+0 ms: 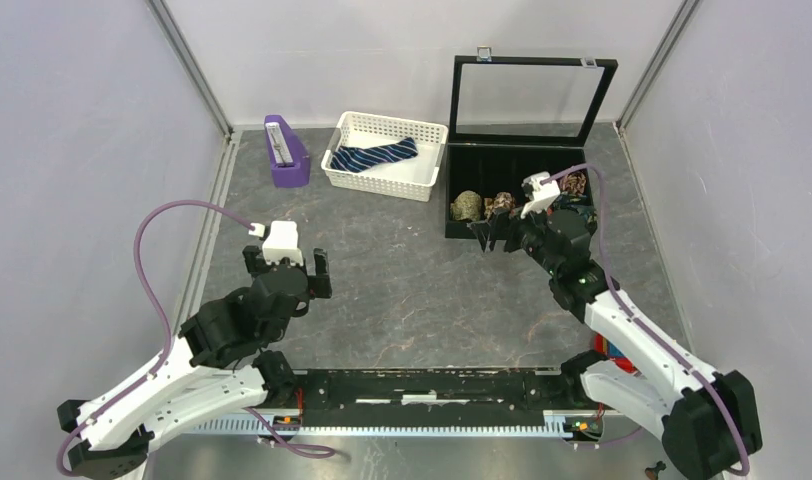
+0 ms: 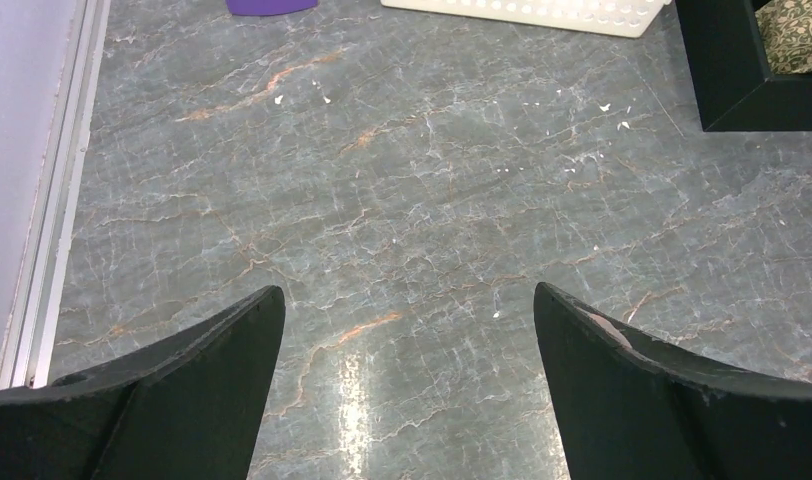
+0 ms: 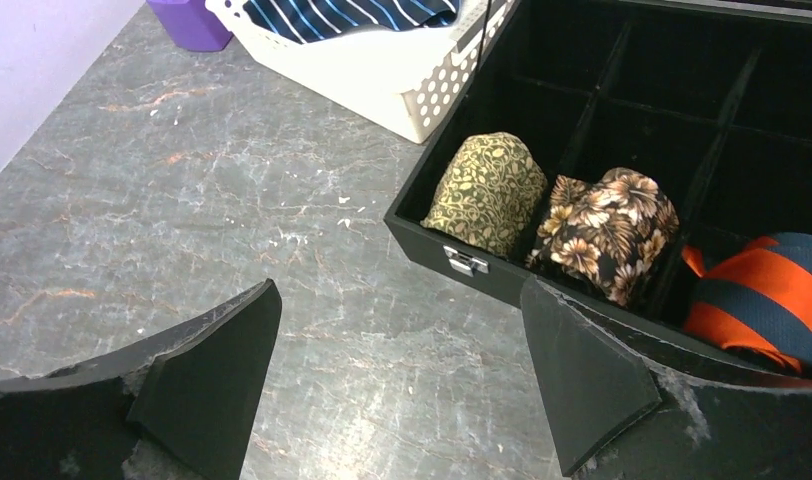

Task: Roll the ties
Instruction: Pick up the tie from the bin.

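A navy tie with thin light stripes (image 1: 378, 156) lies flat in the white basket (image 1: 407, 185) at the back; the right wrist view catches its end (image 3: 332, 14) over the basket rim. My left gripper (image 1: 287, 266) hangs open over bare tabletop at the left, far from the tie, with nothing between its fingers (image 2: 222, 350). My right gripper (image 1: 494, 235) is open too, just in front of the black box, its fingers (image 3: 572, 360) empty over the table.
A black compartment box (image 1: 512, 160) with its glass lid raised stands at the back right. It holds an olive roll (image 3: 487, 190), a brown floral roll (image 3: 607, 230) and an orange striped roll (image 3: 767, 300). A purple stand (image 1: 285, 152) sits left of the basket.
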`<state>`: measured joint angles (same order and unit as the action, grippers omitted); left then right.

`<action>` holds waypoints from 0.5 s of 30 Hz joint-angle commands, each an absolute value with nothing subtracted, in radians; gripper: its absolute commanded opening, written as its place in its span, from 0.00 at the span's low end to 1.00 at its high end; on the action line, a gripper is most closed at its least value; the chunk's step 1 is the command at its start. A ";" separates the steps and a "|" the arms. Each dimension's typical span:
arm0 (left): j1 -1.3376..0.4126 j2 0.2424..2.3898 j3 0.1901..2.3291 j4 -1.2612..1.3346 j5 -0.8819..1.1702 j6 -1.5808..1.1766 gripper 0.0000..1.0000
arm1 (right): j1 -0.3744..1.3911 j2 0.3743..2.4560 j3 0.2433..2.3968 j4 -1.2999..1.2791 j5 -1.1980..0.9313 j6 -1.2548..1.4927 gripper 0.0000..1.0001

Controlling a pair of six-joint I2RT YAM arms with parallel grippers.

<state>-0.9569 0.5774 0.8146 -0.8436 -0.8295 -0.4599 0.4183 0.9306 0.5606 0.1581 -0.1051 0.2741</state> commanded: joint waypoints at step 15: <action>-0.949 0.568 0.847 -0.851 -0.862 -0.494 1.00 | 0.508 1.479 1.164 0.051 -0.096 0.301 0.98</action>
<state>-0.9554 0.5766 0.8162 -0.8444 -0.8360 -0.4599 0.4789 1.3449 0.9707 0.1097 -0.1104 0.3138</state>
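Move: The striped tie lies in the white basket, about 26 cm ahead of the right hand, 23 cm to its left and some 17 cm lower. The green tie roll in the black box is nearer, roughly 13 cm ahead and 4 cm left of that hand; the purple metronome stands about 20 cm left of the tie and 3 cm nearer. From the left hand the tie is about 37 cm ahead, 10 cm right and 19 cm down. The striped tie in the basket is what the right hand closes in on, going forward and left almost equally, some 10 cm in all, slowly first and then faster. It climbs about 3 cm on the way, past the box's near left corner, with the wrist pitching down about 5 degrees and the fingers staying wide open and empty. ##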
